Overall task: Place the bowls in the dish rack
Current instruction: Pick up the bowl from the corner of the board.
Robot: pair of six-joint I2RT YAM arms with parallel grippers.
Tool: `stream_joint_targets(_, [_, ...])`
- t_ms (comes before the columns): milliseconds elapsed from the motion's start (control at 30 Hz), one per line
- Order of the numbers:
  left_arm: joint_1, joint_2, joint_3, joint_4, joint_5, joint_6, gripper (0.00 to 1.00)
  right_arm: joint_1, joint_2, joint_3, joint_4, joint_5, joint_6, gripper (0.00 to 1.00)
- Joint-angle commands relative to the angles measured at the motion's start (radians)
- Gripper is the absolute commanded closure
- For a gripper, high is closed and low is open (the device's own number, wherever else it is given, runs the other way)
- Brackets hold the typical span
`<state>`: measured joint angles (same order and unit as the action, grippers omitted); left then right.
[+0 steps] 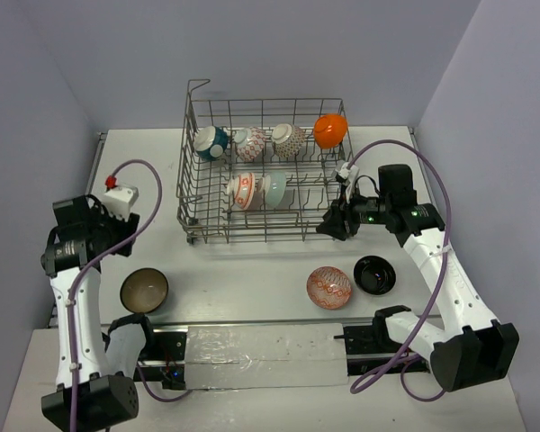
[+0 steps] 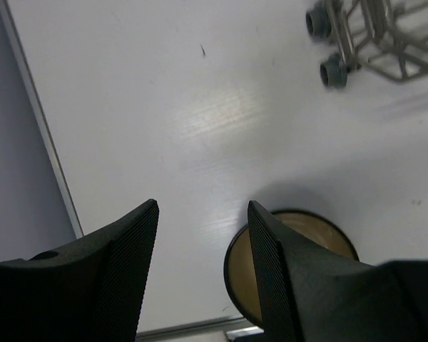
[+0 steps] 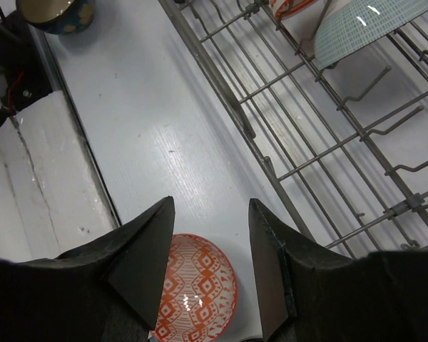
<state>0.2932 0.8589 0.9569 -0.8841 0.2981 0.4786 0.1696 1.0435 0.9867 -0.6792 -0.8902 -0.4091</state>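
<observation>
The dish rack (image 1: 252, 236) stands at the middle back and holds several bowls on edge: teal (image 1: 211, 142), two patterned ones (image 1: 249, 142) (image 1: 290, 139), an orange underside (image 1: 330, 130), an orange-patterned one (image 1: 241, 189) and a pale green one (image 1: 274, 190) (image 3: 364, 25). Three bowls sit on the table: brown (image 1: 144, 289) (image 2: 237, 274), red-patterned (image 1: 329, 287) (image 3: 200, 292) and black (image 1: 375, 274). My left gripper (image 1: 103, 236) (image 2: 203, 205) hangs open above the table just behind the brown bowl. By the rack's front right corner my right gripper (image 1: 333, 223) (image 3: 211, 201) is open behind the red-patterned bowl.
A white taped strip (image 1: 265, 355) lies between the arm bases at the near edge. The rack's rim wire (image 3: 239, 117) runs close to the right gripper, and a rack foot (image 2: 333, 71) shows beyond the left gripper. A raised rail (image 2: 43, 135) borders the table's left side.
</observation>
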Motion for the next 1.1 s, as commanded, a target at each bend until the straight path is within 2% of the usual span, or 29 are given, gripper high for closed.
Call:
stream_joint_targets(0, [0.003,-0.037,-0.09,-0.078,-0.016,0.181,0.41,0.004,-0.022,-0.013,0.056,0.028,0.003,0.46])
stream_joint_targets(200, [0.003,-0.024,-0.15,-0.151,0.085,0.308,0.37,0.004,-0.013,-0.017,0.061,0.071,0.001,0.46])
stream_joint_targets(500, [0.003,0.072,-0.204,-0.102,0.062,0.391,0.38,0.004,0.001,-0.017,0.055,0.117,-0.017,0.46])
stream_joint_targets(1067, [0.003,0.127,-0.279,-0.093,0.102,0.466,0.41,0.008,0.053,-0.014,0.046,0.158,-0.039,0.46])
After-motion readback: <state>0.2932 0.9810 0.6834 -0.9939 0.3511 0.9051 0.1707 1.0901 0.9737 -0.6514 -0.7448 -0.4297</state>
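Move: The brown bowl I want lies some 10 cm back from my left hand, about 4 cm to its right and roughly 16 cm below. The dish rack's near left corner stands about 11 cm right of the bowl and 12 cm farther out; the table's near edge runs about 8 cm behind the bowl's middle. From my right hand the bowl is about 44 cm to the left, 10 cm back and 19 cm lower. I bring my empty left hand down about 12 cm and back about 6 cm towards the brown bowl, quickly back and down at first, then mostly sinking. Meanwhile I tip the fingers steeper and swing them clockwise, some 30 degrees altogether, keeping them open over the rim. My empty right hand eases 3 to 4 cm down, forward and right beside the rack. ##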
